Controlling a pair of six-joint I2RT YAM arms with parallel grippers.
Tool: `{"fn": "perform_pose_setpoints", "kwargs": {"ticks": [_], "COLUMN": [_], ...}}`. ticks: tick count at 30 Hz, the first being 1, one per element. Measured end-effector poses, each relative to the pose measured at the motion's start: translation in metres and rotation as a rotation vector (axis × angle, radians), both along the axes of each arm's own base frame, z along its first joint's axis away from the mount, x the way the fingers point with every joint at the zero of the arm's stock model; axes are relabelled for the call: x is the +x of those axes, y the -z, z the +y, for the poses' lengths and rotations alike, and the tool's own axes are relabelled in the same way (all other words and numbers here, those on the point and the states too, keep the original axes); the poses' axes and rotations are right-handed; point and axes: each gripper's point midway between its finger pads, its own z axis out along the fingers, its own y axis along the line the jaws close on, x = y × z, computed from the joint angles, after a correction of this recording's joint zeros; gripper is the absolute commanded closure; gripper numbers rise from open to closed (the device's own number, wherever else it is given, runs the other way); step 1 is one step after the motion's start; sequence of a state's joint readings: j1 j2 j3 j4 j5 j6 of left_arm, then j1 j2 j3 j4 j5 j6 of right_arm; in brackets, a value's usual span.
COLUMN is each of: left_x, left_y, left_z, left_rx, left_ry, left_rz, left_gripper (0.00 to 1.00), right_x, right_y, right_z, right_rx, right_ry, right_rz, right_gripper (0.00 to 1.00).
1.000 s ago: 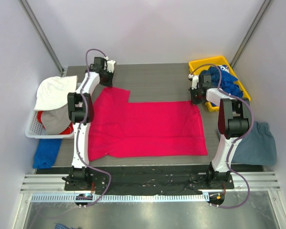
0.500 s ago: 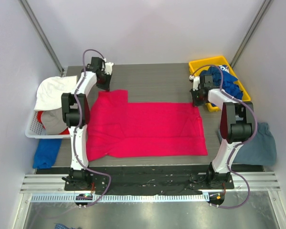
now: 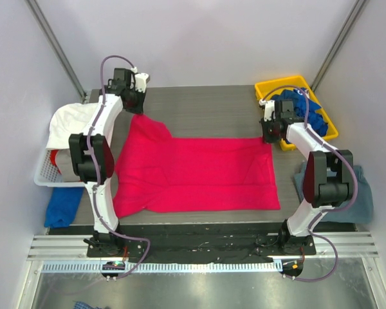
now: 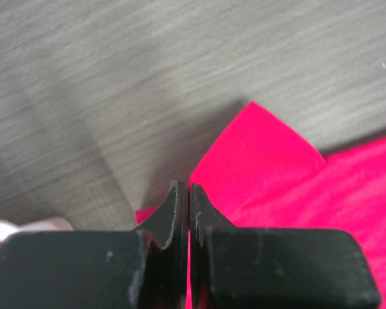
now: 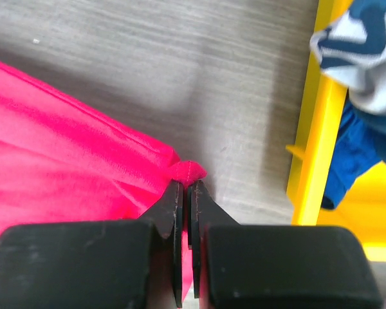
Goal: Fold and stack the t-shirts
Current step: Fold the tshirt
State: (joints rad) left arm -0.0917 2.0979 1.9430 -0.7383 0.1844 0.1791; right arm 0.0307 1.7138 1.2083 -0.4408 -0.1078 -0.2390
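Note:
A bright pink-red t-shirt lies spread flat across the middle of the table. My left gripper is shut on its far left corner; the left wrist view shows red cloth pinched between the closed fingers of the gripper. My right gripper is shut on the far right corner, where a small bunch of the shirt pokes out at the tips of the gripper. Royal blue t-shirts with white print fill a yellow bin. A slate grey-blue t-shirt hangs over the table's right edge.
The yellow bin stands at the far right corner, its wall close beside my right gripper. A white basket with white cloth sits at the left edge. A blue cloth hangs below it.
My left gripper has drawn the shirt's far left corner further back and to the left. The right gripper shifted slightly right, and the shirt's far edge is stretched out more.

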Motion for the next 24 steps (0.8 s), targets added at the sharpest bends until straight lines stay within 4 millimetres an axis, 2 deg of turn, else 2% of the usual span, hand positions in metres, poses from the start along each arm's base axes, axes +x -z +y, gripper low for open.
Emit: {"fn": "perform_pose_setpoints", "kwargs": {"ticks": [5,9,15,20,24], "left_x": [-0.025,-0.057,-0.089,-0.111,-0.133], "left_y": [-0.005,-0.008,-0.022,-0.030,-0.026], "left_z": [-0.003,-0.003,-0.001,-0.002,0.000], "left_rx": [0.009,0.014,0.021,0.015,0.020], "left_ry": [0.024,0.043,0.061,0.074,0.090], "left_rz": [0.017,0.041,0.032,0.027,0.044], "left_gripper": [1.00,1.00,1.00,1.00,1.00], "right_x": [-0.012,-0.026,-0.046,-0.058,-0.072], "right_y": [-0.008,-0.016,-0.019,-0.019,-0.012], "right_z": [0.001,0.002,0.002,0.002,0.001], "right_rx": [0.006,0.005,0.002,-0.005,-0.019], "right_ry": [-0.008,-0.022,-0.041,-0.063,-0.090], "right_rz": [-0.003,-0.010,0.002,0.015,0.046], "right_gripper": [0.99,0.99,0.99,0.99,0.99]}}
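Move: I already hold the t-shirt's far edge in both hands, clear of the table. From my left hand, the shirt's near-left corner is about 38 cm back, 2 cm left and 12 cm below; the white basket's middle lies some 12 cm back and 31 cm left. From my right hand, the near-right corner is roughly 27 cm back, 1 cm right and 7 cm below; the yellow bin stands about 13 cm ahead and 13 cm right. I keep both grippers pinched on the far edge and draw it back over the shirt towards its near edge, my left hand about 13 cm while easing up a little, my right about 7 cm with a slight rise early on. The wrists barely turn, and both hands stay up with the cloth hanging from the fingers. ##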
